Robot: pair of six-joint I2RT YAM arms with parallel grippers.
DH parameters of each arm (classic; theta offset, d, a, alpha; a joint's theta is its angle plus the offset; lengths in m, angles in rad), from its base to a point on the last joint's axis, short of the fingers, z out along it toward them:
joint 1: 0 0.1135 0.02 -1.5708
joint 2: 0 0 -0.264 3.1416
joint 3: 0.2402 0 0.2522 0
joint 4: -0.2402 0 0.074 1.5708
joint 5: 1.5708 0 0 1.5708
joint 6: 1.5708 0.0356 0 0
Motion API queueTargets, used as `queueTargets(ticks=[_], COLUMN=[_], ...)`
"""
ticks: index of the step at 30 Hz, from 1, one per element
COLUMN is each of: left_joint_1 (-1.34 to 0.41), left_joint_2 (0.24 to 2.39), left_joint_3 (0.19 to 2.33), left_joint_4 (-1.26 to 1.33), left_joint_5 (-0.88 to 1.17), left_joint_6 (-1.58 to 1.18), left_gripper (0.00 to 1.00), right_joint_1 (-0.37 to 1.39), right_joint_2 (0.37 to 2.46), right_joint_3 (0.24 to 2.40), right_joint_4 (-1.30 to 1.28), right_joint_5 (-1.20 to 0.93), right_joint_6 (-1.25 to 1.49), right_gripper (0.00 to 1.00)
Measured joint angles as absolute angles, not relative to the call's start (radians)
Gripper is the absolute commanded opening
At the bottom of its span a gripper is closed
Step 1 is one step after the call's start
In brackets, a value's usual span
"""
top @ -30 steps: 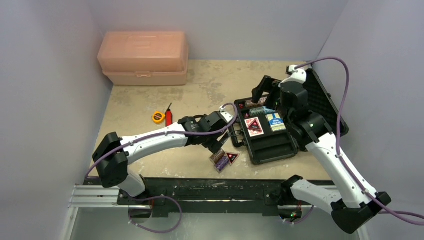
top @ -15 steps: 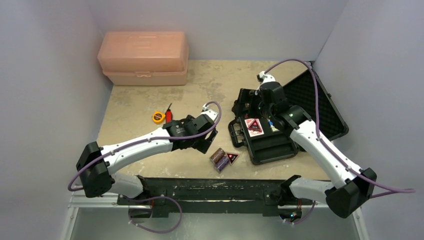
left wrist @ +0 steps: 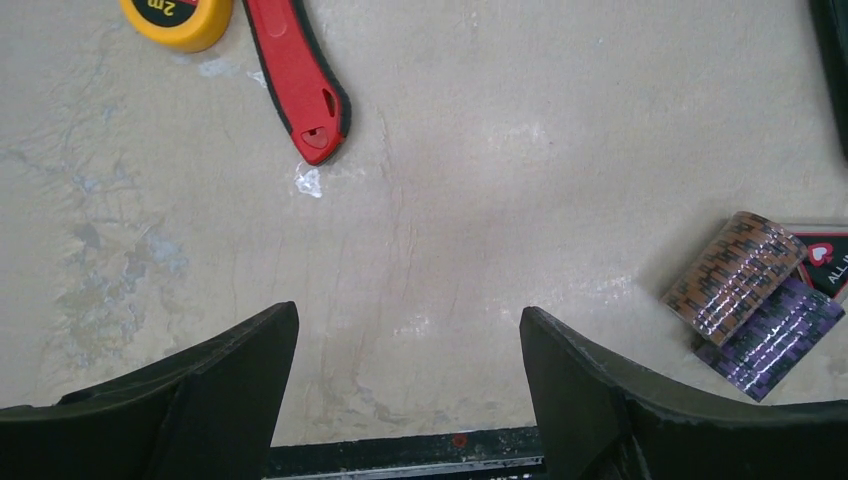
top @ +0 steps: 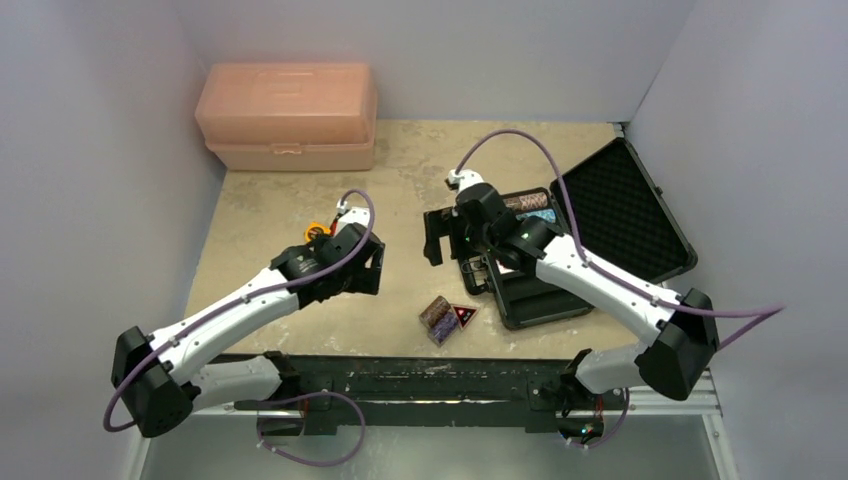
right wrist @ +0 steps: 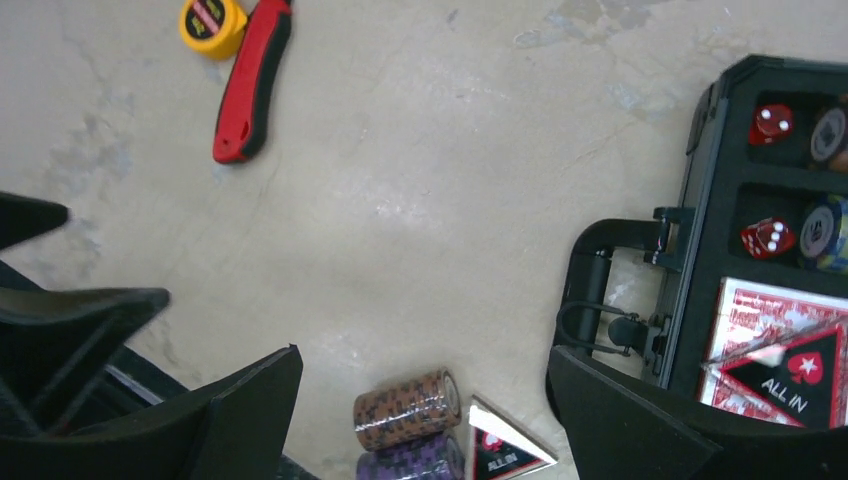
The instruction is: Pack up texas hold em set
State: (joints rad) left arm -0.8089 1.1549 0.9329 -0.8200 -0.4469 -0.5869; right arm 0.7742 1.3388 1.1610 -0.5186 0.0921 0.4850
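Observation:
The black case [top: 600, 300] of the texas hold em set lies open at the right, foam lid [top: 620, 205] laid back. In its tray [right wrist: 716, 190] I see red dice [right wrist: 772, 123], chips, a red card deck [right wrist: 755, 305] and a triangular token [right wrist: 795, 380]. An orange chip stack [right wrist: 405, 408], a purple chip stack [right wrist: 410, 458] and a second token [right wrist: 505, 452] lie on the table left of the case. My right gripper [right wrist: 425, 352] hangs open above them, empty. My left gripper [left wrist: 408, 315] is open over bare table, with the stacks [left wrist: 735, 275] to its right.
A large peach plastic box [top: 288, 115] stands at the back left. A red folding knife [left wrist: 298, 75] and a yellow tape measure [left wrist: 178, 15] lie beyond the left gripper. The black base rail [top: 420, 375] runs along the near edge. Walls close in on both sides.
The left arm has drawn back to the left, away from the chip stacks. The right arm has swung left from over the case to the table beside it. Both grippers stayed open.

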Motion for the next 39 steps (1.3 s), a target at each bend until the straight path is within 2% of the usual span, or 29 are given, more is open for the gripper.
queueTargets(ticks=[4, 11, 39], left_joint_1=[-0.786, -0.773, -0.772], left_joint_2=[1.063, 0.984, 0.935], left_joint_3=[0.941, 1.059, 1.045], left_joint_4=[-0.881, -1.007, -1.035], left_joint_5=[-0.447, -0.515, -0.691], left_joint_6=[-0.595, -0.543, -0.495], left_gripper=[0.81, 0.82, 0.82], right_joint_1=[0.856, 0.956, 1.061], right_joint_2=[1.399, 1.489, 1.605], right_joint_3=[1.167, 1.176, 1.038], right_joint_4=[-0.500, -0.488, -0.483], right_joint_5=[0.138, 0.164, 0.163], right_joint_6=[0.353, 0.278, 0.334], right_gripper=[0.99, 0.99, 0.99])
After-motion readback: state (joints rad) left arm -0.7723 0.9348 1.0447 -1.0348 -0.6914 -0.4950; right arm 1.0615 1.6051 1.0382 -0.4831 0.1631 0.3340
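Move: The brown chip stack lies about 9 cm back and 4 cm to the left of the empty right hand, some 17 cm below it. The purple stack lies against it, about 12 cm back and 2 cm left of the hand. The ALL IN triangle is about 10 cm back and 3 cm right, and the case handle 2 cm ahead and 5 cm right. From the left hand the brown stack is roughly 17 cm right, 4 cm back and 11 cm below. Down onto the brown chip stack heads the right hand: first left and down, then mostly down and back, some 14 cm lower and 8 cm nearer the base, with the wrist rolling and turning counter-clockwise, about 30 degrees in all. Its fingers stay wide open and arrive over the stack, no touch visible. The empty left arm clears away, rising about 8 cm and going as far left. ##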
